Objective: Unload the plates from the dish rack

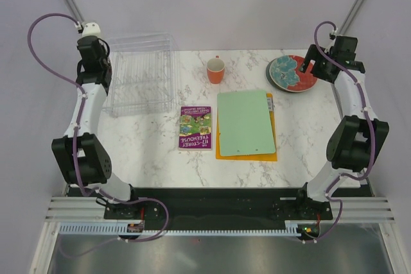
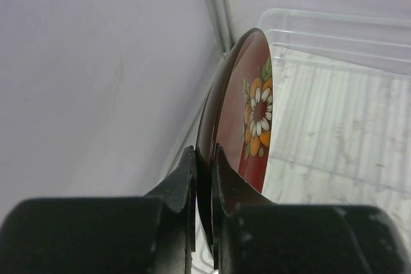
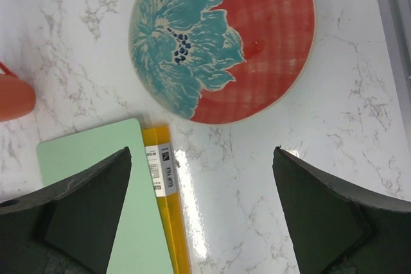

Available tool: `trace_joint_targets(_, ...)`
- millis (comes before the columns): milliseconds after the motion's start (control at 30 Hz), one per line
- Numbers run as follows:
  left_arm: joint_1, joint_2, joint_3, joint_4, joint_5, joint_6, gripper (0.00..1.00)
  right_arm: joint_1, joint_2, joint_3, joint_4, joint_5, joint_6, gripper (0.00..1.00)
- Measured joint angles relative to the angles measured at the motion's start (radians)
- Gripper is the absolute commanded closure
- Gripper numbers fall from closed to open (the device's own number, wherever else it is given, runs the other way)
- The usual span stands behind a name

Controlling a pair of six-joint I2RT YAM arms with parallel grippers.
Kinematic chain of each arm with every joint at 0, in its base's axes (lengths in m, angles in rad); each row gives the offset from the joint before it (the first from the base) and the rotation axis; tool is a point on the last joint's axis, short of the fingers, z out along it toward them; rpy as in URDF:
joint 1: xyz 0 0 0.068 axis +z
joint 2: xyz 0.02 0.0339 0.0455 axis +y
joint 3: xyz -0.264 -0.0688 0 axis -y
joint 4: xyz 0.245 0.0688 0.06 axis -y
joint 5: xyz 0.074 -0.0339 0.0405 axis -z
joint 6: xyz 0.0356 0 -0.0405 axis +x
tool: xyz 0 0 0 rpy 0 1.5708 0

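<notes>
A red plate (image 2: pixel 255 117) with an orange and white flower is held up in the air at the left end of the clear dish rack (image 2: pixel 340 36), next to the wall. My left gripper (image 2: pixel 204 166) is shut on its rim, one finger on each face. In the top view the dish rack (image 1: pixel 141 81) sits at the back left, and the red plate is hidden there by the left arm. A teal plate with red patches (image 3: pixel 225 36) lies flat on the table at the back right (image 1: pixel 292 73). My right gripper (image 3: pixel 202 158) hangs open above it, holding nothing.
An orange cup (image 1: pixel 216 70) stands at the back middle. A green board (image 1: pixel 246 122) lies on a yellow folder (image 3: pixel 168 216) in the middle of the table. A purple booklet (image 1: pixel 195 128) lies to its left, near the rack.
</notes>
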Motion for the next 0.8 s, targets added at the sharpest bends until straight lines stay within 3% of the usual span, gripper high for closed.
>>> trace_joint_targets(100, -0.001, -0.085, 0.014, -0.085, 0.103, -0.055, 0.98, 0.007, -0.056, -0.013, -0.005, -0.035, 0.003, 0.02)
trace_joint_targets(233, -0.004, -0.207, -0.005, -0.165, 0.34, -0.206, 0.98, 0.066, -0.169, -0.057, 0.008, -0.108, 0.01, 0.02)
trace_joint_targets(400, -0.021, -0.379, -0.143, -0.156, 0.622, -0.451, 0.98, 0.182, -0.298, -0.163, 0.092, -0.295, 0.071, 0.02)
trace_joint_targets(533, -0.058, -0.462, -0.294, -0.06, 0.795, -0.651, 0.98, 0.253, -0.359, -0.292, 0.229, -0.408, 0.178, 0.02)
trace_joint_targets(800, -0.254, -0.476, -0.462, 0.073, 0.859, -0.848, 0.98, 0.435, -0.363, -0.373, 0.379, -0.488, 0.312, 0.02)
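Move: The left hand already holds the last plate above the rack's left end. The open right gripper meant to take it is about 80 cm to that hand's right, almost level forward and 9 cm lower. The mug is about 42 cm right and 3 cm ahead of the left hand, the book 34 cm right and 19 cm back. From the right hand, the held plate is some 80 cm left, 5 cm ahead and 7 cm above; the stacked plates are 8 cm ahead, 4 cm left and 19 cm below. Keeping the plate's rim pinched, the left hand sweeps about 29 cm right and 13 cm back towards the right gripper, arching some 6 cm up before sinking again, while it swings clockwise and rolls with its right side rising. The right hand, fingers staying wide open, leaves the stacked plates and comes some 28 cm left to meet it, drawing back and rising, turning counter-clockwise. ##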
